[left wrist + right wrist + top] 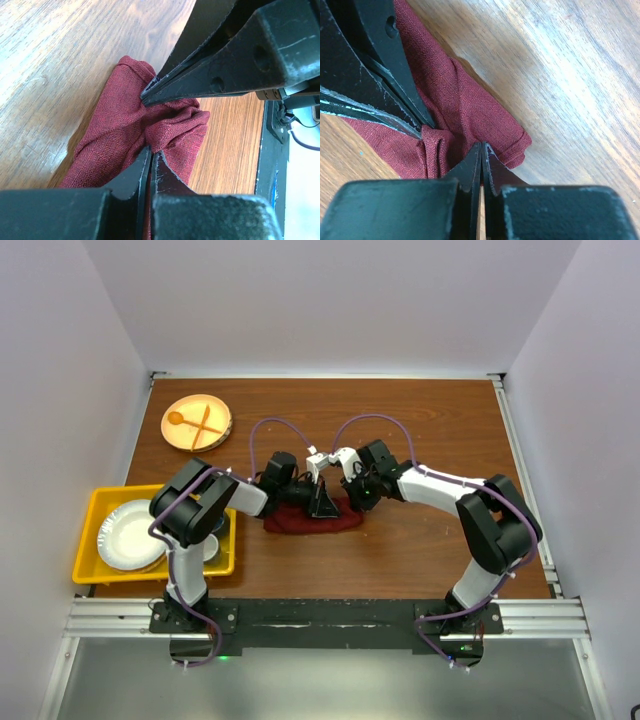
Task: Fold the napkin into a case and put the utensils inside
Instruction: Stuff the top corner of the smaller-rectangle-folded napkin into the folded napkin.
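The maroon napkin (312, 518) lies bunched in a heap mid-table, between both arms. From the left, my left gripper (298, 492) reaches onto it. Its jaws (151, 151) are shut, with a fold of cloth pinched at the tips, as the right wrist view also shows for this left gripper (422, 131). My right gripper (340, 490) comes in from the right, tips (481, 145) shut and pressed into a gathered ridge of the napkin (470, 107). In the left wrist view that right gripper (145, 97) bites the fold. The utensils are on the plate at the back left.
A round tan plate (214, 428) with an orange spoon and fork sits at the back left. A yellow bin (96, 502) holding white plates (130, 535) stands at the left edge. The black table rail (272, 125) runs along the front edge of the table.
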You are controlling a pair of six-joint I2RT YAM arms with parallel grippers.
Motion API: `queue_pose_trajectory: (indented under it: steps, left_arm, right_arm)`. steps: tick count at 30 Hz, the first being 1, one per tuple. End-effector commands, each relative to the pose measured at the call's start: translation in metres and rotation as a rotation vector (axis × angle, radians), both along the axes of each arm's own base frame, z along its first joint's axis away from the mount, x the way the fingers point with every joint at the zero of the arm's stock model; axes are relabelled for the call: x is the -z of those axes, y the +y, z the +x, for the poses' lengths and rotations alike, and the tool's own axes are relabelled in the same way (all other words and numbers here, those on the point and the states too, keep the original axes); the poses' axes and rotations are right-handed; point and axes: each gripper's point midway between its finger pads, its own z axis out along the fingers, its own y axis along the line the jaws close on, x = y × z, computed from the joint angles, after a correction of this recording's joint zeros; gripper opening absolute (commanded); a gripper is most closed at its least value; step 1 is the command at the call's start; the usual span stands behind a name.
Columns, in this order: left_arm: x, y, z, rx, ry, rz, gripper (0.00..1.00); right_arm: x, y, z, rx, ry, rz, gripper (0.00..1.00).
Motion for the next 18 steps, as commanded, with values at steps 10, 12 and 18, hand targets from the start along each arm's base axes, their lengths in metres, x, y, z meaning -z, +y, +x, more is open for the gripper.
queue_pose_trajectory:
  steps: [10,12,18]
  left_arm:
    - [0.039,0.017,-0.003,-0.053,0.069,0.13,0.0]
    - [0.039,0.018,-0.003,-0.057,0.074,0.13,0.0]
    - [0.04,0.018,-0.002,-0.059,0.083,0.126,0.0]
  right_arm:
    - [-0.026,0.027,-0.002,-0.075,-0.011,0.065,0.17]
    - [-0.022,0.026,-0.005,-0.093,-0.029,0.055,0.33]
    - [-0.008,0.029,-0.013,-0.158,-0.048,0.008,0.38]
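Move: The stuffed corner of the napkin is right at the shut right fingertips, in the napkin's right end. From the right gripper, the napkin's outer right corner is about 2 cm to the right and 2 cm ahead, and the bunched ridge under the left fingertips some 5 cm to the left and 2 cm back. From the left gripper, the stuffed corner lies roughly 5 cm to the right and 2 cm ahead, at about the same height. Free the right fingertips from the stuffed cloth: raise the right gripper about half a centimetre, then spread its shut fingers to roughly 40% of full opening, hardly shifting it sideways or turning the wrist. Meanwhile keep the left gripper still, its closed tips holding the bunched ridge. ##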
